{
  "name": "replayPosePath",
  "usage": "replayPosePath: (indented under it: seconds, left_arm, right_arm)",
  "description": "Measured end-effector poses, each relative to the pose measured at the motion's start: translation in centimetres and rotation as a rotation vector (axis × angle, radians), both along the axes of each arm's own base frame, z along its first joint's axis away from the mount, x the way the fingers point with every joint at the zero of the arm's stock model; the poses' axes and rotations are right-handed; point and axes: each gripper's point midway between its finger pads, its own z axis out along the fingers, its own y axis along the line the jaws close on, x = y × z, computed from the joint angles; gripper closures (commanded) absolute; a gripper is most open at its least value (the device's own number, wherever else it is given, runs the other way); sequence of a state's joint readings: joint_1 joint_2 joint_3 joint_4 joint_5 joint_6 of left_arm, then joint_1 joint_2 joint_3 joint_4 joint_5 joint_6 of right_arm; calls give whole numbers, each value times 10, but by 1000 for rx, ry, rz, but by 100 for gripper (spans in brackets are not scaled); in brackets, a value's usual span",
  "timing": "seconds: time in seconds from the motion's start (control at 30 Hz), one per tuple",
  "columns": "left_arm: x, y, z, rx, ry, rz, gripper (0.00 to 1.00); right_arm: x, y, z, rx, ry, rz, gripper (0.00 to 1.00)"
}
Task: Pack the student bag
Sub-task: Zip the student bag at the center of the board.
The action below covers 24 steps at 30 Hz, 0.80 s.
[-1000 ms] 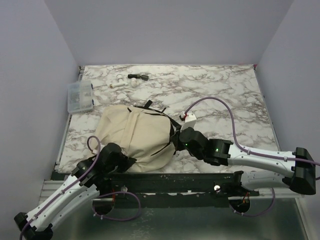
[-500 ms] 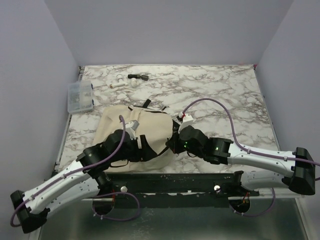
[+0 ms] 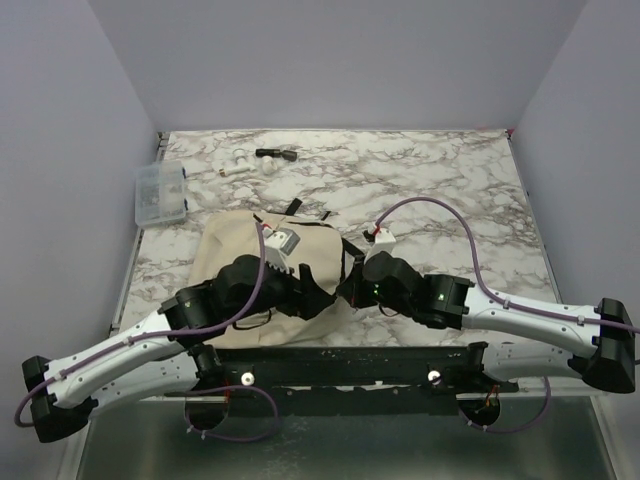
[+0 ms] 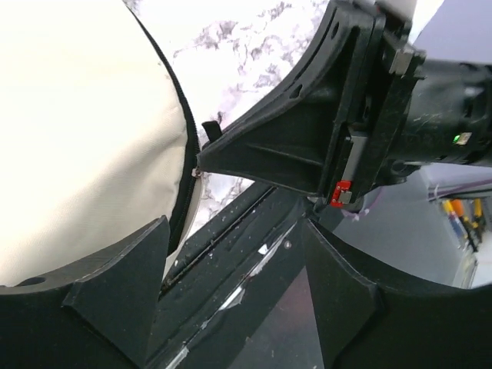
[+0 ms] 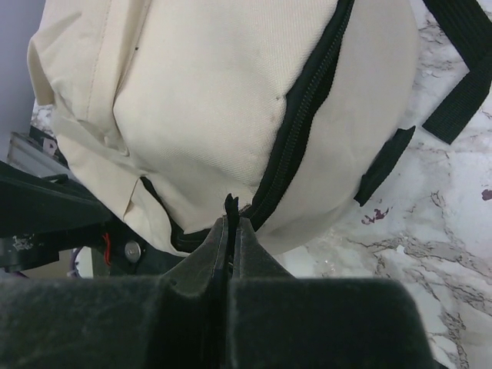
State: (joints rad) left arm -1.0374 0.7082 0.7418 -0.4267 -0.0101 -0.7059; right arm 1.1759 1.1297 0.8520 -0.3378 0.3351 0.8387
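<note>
The student bag [image 3: 240, 255] lies near the table's front edge, a beige canvas backpack with a black zipper [image 5: 301, 127] and black straps [image 5: 461, 61]. My right gripper [image 5: 231, 224] is shut on the black zipper pull [image 5: 231, 204] at the bag's near right corner [image 3: 348, 290]. My left gripper [image 3: 318, 297] hangs over the bag's near right part, just left of the right one. It is open [image 4: 234, 231] with nothing between its fingers. In the left wrist view the bag [image 4: 77, 131] fills the left side and the right gripper's tip [image 4: 207, 159] touches its edge.
A small clear plastic box [image 3: 161, 193] stands at the table's left edge. A black item [image 3: 277, 154] and small white pieces [image 3: 237, 165] lie at the back. The black front rail [image 3: 350, 358] runs just below both grippers. Purple walls enclose three sides.
My left arm has swung from the bag's near left corner across the bag toward the right gripper, and its jaws have opened. The right gripper has stayed shut on the zipper pull.
</note>
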Motion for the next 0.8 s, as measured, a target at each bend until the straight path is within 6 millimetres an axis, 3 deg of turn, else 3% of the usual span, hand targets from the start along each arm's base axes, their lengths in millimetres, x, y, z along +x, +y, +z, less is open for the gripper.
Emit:
replayPosePath:
  seconds: [0.13,0.23,0.37,0.63,0.7,0.8]
  left_arm:
    - [-2,-15,-13,63,-41,-47,42]
    - [-3,-23,-23,117,-90,-70,55]
    - [2,-30,-35,180,-142,-70,56]
    - [3,-30,-81,302,-105,-60,64]
    - [2,-29,-86,307,-97,-43,80]
    - [5,-25,-93,313,-86,-5,97]
  right_arm:
    - [0,-2,-1,3,13,-19,100]
    - [0,-2,0,11,17,-29,100]
    - [0,-4,-1,12,27,-42,100]
    - [8,-11,-3,4,54,-91,100]
    - [11,-14,-4,1,58,-100,100]
    - [16,-16,-4,-3,65,-110,100]
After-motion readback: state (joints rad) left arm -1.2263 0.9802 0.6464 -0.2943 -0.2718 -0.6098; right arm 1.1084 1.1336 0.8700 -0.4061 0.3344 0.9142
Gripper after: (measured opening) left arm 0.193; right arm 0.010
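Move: The zip tape just behind the slider, at the bag's near right corner, lies some 10 cm below the open left hand, about 3 cm to its right and 1 cm ahead; the slider is about 3 cm ahead, 5 cm right and 7 cm below. For the shut right hand, the slider is at its fingertips. The stretch of zip it is headed for lies about 13 cm straight ahead, with a black strap 2 cm to the right of that stretch. The zip tape behind the slider is what the left hand comes down on: it eases about 3 cm to the right, then drops roughly 9 cm, its fingers tipping some 15 degrees steeper and closing most of the way around the tape. The right hand, still shut on the zip pull, holds nearly still at first, then draws it about 2 cm forward and right along the zip, turning slightly clockwise. ##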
